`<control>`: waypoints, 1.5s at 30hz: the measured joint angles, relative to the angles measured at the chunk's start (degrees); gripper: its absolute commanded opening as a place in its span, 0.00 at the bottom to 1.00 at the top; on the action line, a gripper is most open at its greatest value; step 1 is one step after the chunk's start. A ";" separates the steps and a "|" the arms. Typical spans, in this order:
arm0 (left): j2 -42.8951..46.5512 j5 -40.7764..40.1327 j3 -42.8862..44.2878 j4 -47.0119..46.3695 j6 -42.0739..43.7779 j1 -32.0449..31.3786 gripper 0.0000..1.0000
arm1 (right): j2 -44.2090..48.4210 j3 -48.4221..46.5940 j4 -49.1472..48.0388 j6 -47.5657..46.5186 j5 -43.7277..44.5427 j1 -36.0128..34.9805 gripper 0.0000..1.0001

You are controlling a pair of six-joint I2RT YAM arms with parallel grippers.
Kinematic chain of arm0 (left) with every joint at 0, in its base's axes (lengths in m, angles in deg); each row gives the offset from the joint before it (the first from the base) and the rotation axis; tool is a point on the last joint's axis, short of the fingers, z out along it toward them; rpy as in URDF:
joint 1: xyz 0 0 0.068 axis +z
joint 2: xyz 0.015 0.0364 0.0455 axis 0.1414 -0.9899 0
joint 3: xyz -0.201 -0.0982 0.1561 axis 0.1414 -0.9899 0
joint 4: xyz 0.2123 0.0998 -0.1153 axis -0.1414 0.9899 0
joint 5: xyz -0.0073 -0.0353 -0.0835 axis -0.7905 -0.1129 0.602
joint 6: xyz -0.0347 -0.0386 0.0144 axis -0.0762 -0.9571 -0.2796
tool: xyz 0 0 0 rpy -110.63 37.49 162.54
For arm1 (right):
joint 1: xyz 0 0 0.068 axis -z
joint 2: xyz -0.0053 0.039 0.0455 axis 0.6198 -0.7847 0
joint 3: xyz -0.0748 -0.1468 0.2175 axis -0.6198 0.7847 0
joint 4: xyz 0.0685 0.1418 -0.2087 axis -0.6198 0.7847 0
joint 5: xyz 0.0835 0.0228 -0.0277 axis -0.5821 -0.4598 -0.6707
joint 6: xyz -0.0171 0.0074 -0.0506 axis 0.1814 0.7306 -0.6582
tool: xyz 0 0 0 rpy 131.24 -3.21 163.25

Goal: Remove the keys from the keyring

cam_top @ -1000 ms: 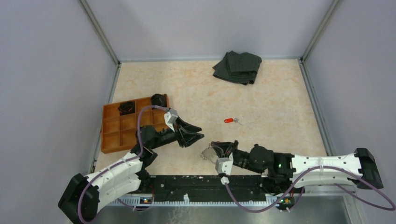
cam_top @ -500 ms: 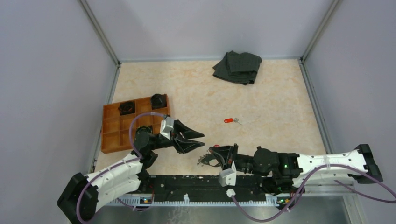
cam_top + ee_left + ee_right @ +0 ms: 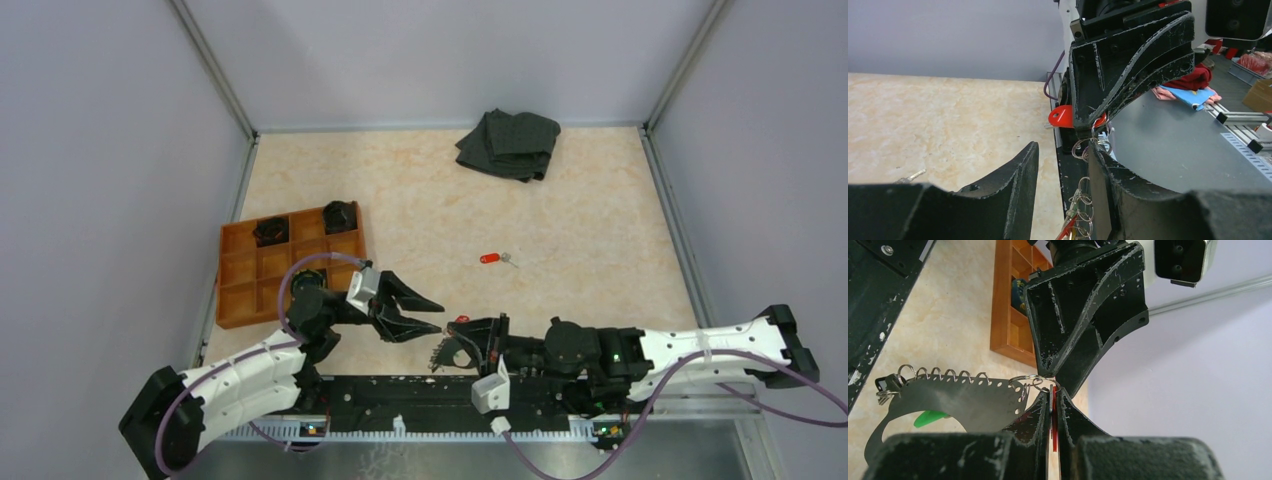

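Observation:
My right gripper point(image 3: 458, 334) is shut on a red-headed key point(image 3: 1053, 415), and a small wire ring point(image 3: 1034, 380) sits at its tips. The keyring point(image 3: 955, 395) is a grey curved band with holes and small wire rings. It hangs to the left of the fingers and carries a green-headed key point(image 3: 930, 418). My left gripper point(image 3: 432, 316) is open, its tips right in front of the right gripper's tips. In the left wrist view point(image 3: 1063, 147) the red key head point(image 3: 1060, 116) and dangling rings point(image 3: 1083, 200) show between the jaws. A loose red-headed key point(image 3: 490, 258) lies on the table.
An orange gridded tray point(image 3: 240, 290) stands at the left with black coiled objects point(image 3: 270, 230) in its far compartments. A folded black cloth point(image 3: 508, 143) lies at the back. The black base rail point(image 3: 420, 395) runs along the near edge under both grippers.
My left gripper has risen slightly and swung toward the near edge, its jaws still open by the right gripper's tips. My right gripper has rolled and shifted slightly, still holding the key bunch.

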 measured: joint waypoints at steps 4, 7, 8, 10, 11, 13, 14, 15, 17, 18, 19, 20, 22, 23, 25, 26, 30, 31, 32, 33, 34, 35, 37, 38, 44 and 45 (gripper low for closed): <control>0.00 0.92 0.46 0.20 0.70 -0.55 0.47 | 0.07 0.00 0.35 -0.61 0.22 -0.48 0.00; 0.00 1.51 0.98 1.09 1.33 -0.92 0.47 | 0.35 0.00 0.39 -1.01 0.46 -0.50 0.00; -0.02 1.53 1.09 1.62 1.66 -1.03 0.47 | 0.46 0.00 0.37 -1.03 0.52 -0.50 0.00; -0.02 1.57 1.25 2.45 2.10 -1.20 0.47 | 0.70 0.00 0.37 -1.05 0.70 -0.52 0.00; -0.02 1.68 1.31 2.80 2.23 -1.27 0.46 | 0.81 0.00 0.37 -1.05 0.81 -0.57 0.00; -0.02 1.77 1.42 3.26 2.43 -1.40 0.46 | 0.96 0.00 0.37 -1.11 1.05 -0.83 0.00; -0.02 1.92 1.51 3.39 2.60 -1.46 0.46 | 1.03 0.00 0.37 -1.18 1.14 -0.94 0.00; -0.02 1.99 1.57 3.43 2.73 -1.53 0.45 | 1.05 0.00 0.37 -1.27 1.16 -1.03 0.00; -0.02 2.19 1.64 3.45 2.97 -1.64 0.45 | 1.05 0.00 0.37 -1.38 1.27 -1.20 0.00; -0.04 2.27 1.66 3.48 3.06 -1.70 0.45 | 1.05 0.00 0.37 -1.42 1.31 -1.25 0.00; -0.17 2.54 1.73 3.48 3.19 -1.86 0.44 | 1.05 0.00 0.37 -1.44 1.36 -1.25 0.00; -0.28 2.58 1.81 3.52 3.23 -1.99 0.42 | 1.05 0.00 0.37 -1.44 1.40 -1.25 0.00; -0.52 2.93 2.08 3.52 3.37 -2.25 0.41 | 1.05 0.00 0.37 -1.44 1.46 -1.25 0.00; -0.70 3.04 2.25 3.52 3.45 -2.43 0.41 | 1.05 0.00 0.37 -1.46 1.51 -1.27 0.00; -1.01 3.21 2.51 3.52 3.54 -2.71 0.37 | 1.03 0.00 0.37 -1.46 1.60 -1.25 0.00; -1.03 3.26 2.56 3.52 3.58 -2.78 0.36 | 1.03 0.00 0.37 -1.44 1.60 -1.27 0.00; -1.07 3.67 2.60 3.52 3.65 -3.08 0.29 | 1.01 0.00 0.37 -1.46 1.81 -1.27 0.00; -1.18 3.87 2.62 3.50 3.63 -3.13 0.28 | 1.01 0.00 0.35 -1.49 1.95 -1.27 0.00; -1.33 4.07 2.67 3.52 3.65 -3.17 0.27 | 1.01 0.00 0.35 -1.49 2.05 -1.27 0.00; -1.46 4.07 2.71 3.52 3.65 -3.23 0.26 | 1.01 0.00 0.35 -1.49 2.19 -1.27 0.00; -1.57 4.11 2.71 3.54 3.65 -3.28 0.25 | 1.01 0.00 0.35 -1.49 2.32 -1.27 0.00; -1.68 4.17 2.71 3.54 3.65 -3.37 0.24 | 1.01 0.00 0.35 -1.51 2.47 -1.27 0.00; -1.79 4.26 2.75 3.61 3.67 -3.45 0.21 | 0.94 0.00 0.33 -1.53 2.73 -1.27 0.00; -1.79 4.26 2.78 3.72 3.67 -3.45 0.19 | 0.92 0.00 0.35 -1.57 2.80 -1.27 0.00; -1.79 4.02 2.80 4.00 3.61 -3.67 0.06 | 0.79 0.00 0.26 -1.97 3.34 -1.27 0.00; -1.79 4.00 2.80 4.02 3.56 -3.72 0.02 | 0.76 0.00 0.26 -2.01 3.52 -1.27 0.00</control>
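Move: The split ring on the keyring, beside the red key pinched in the right fingers, lies about 2 cm back and 2 cm to the right of the open left hand, nearly level with it. The metal plate with its rings hangs some 9 cm below, 3 cm back and 3 cm right. A loose red key lies on the table about 21 cm ahead, 12 cm right and 20 cm down. From the right hand, the split ring sits some 2 cm left. The left fingertips close on the split ring just beside the right fingertips, shutting from about half open to almost closed. To get there, the left hand eases back about 2 cm and 1 cm to the right, turning clockwise some 5 degrees, most of the shutting coming late. The right hand keeps its pinch on the red key and stays nearly in place. ##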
